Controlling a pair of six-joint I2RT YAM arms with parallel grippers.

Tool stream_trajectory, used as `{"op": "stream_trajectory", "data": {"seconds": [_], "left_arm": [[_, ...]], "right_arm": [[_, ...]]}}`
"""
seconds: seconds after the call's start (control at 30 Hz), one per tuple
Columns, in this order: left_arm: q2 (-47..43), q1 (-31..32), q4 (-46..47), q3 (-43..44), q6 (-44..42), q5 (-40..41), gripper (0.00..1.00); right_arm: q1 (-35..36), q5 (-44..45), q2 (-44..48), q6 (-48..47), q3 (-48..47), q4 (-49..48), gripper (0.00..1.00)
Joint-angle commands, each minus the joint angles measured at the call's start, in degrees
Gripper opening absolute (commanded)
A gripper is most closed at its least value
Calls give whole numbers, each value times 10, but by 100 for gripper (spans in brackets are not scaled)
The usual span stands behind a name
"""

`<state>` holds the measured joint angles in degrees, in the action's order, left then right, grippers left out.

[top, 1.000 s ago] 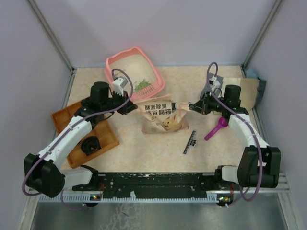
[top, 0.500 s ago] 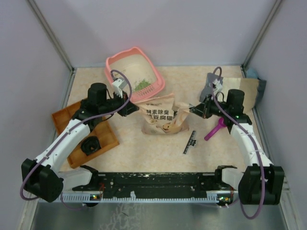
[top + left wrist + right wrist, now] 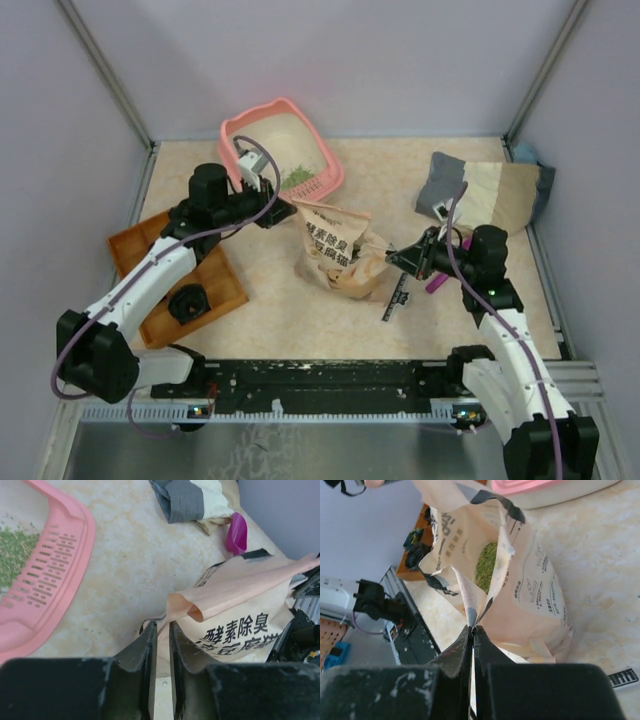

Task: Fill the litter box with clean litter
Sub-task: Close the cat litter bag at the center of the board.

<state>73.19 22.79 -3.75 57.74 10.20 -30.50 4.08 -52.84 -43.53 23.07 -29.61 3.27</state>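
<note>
The salmon-pink litter box [image 3: 228, 133] stands at the back left, with a small pile of green clean litter [image 3: 296, 178] in its near corner. Both show in the left wrist view, the box [image 3: 55, 555] and the litter [image 3: 12, 550]. A beige printed paper bag [image 3: 338, 250] sits in front of the box, tilted, its mouth open. My left gripper [image 3: 279, 215] is opening at the bag's left top edge [image 3: 172, 607]. My right gripper [image 3: 393, 256] is shut on the bag's right top edge [image 3: 470, 605]. Green litter [image 3: 485, 565] shows inside the bag.
An orange compartmented tray [image 3: 135, 250] with a black object [image 3: 187, 303] lies at the left. A magenta scoop [image 3: 436, 283] lies partly hidden under my right arm. A black strip [image 3: 399, 297] lies near the bag. A folded cloth [image 3: 480, 190] lies at the back right.
My right arm has drawn back toward the near edge, pulling the bag's right edge with it. The bag has tipped and stretched. My left gripper has begun to open by the box.
</note>
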Motion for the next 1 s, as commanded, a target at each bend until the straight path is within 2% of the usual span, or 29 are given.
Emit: {"op": "stream_trajectory", "data": {"seconds": [0.0,0.2,0.33,0.5,0.67,0.83,0.93,0.97], "left_arm": [[-35,-1,90,3,-16,-1,27],[-65,-3,158,-75,1,-61,52],[-68,-2,159,-99,3,-104,55],[-70,-9,213,-138,8,-142,66],[-27,-15,222,-118,1,-150,68],[28,-15,275,-90,26,-206,68],[59,-15,268,-72,24,-235,65],[65,-15,270,-70,27,-240,60]], "right_arm": [[27,-47,39,44,2,-88,0],[33,-46,47,26,14,-92,0],[33,-46,48,19,6,-86,0],[33,-38,46,3,0,-65,0],[33,-41,52,-26,-5,-29,0],[33,-26,54,-47,-7,2,0],[33,-21,54,-56,-8,16,0],[33,-17,54,-59,-9,23,0]]}}
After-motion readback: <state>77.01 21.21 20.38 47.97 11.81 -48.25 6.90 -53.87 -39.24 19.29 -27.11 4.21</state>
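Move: The left mouth corner of the litter bag stands just off the left fingertips, about 2 cm to the right and 1 cm ahead at nearly their height; the bag's middle is some 14 cm right, 11 cm back and 10 cm down, and the litter box about 20 cm ahead, 5 cm left and 18 cm below. From the right hand, already holding the right corner, the bag's middle is roughly 12 cm left, 2 cm ahead and 8 cm down, the black strip about 5 cm back, 4 cm right and 18 cm below. The left hand opens its barely parted fingers to about two-thirds and clears the bag's left corner, rising some 3 cm and drawing back nearly 4 cm, then sinks about 4 cm and comes in to the right and a little forward towards the bag's left side below the rolled rim, turning clockwise about 15 degrees with the fingers spread astride that side. The right hand keeps its pinch on the right mouth corner, draws it back about 2 cm and slightly left at the start, then all but stays, sinking about 1 cm. ##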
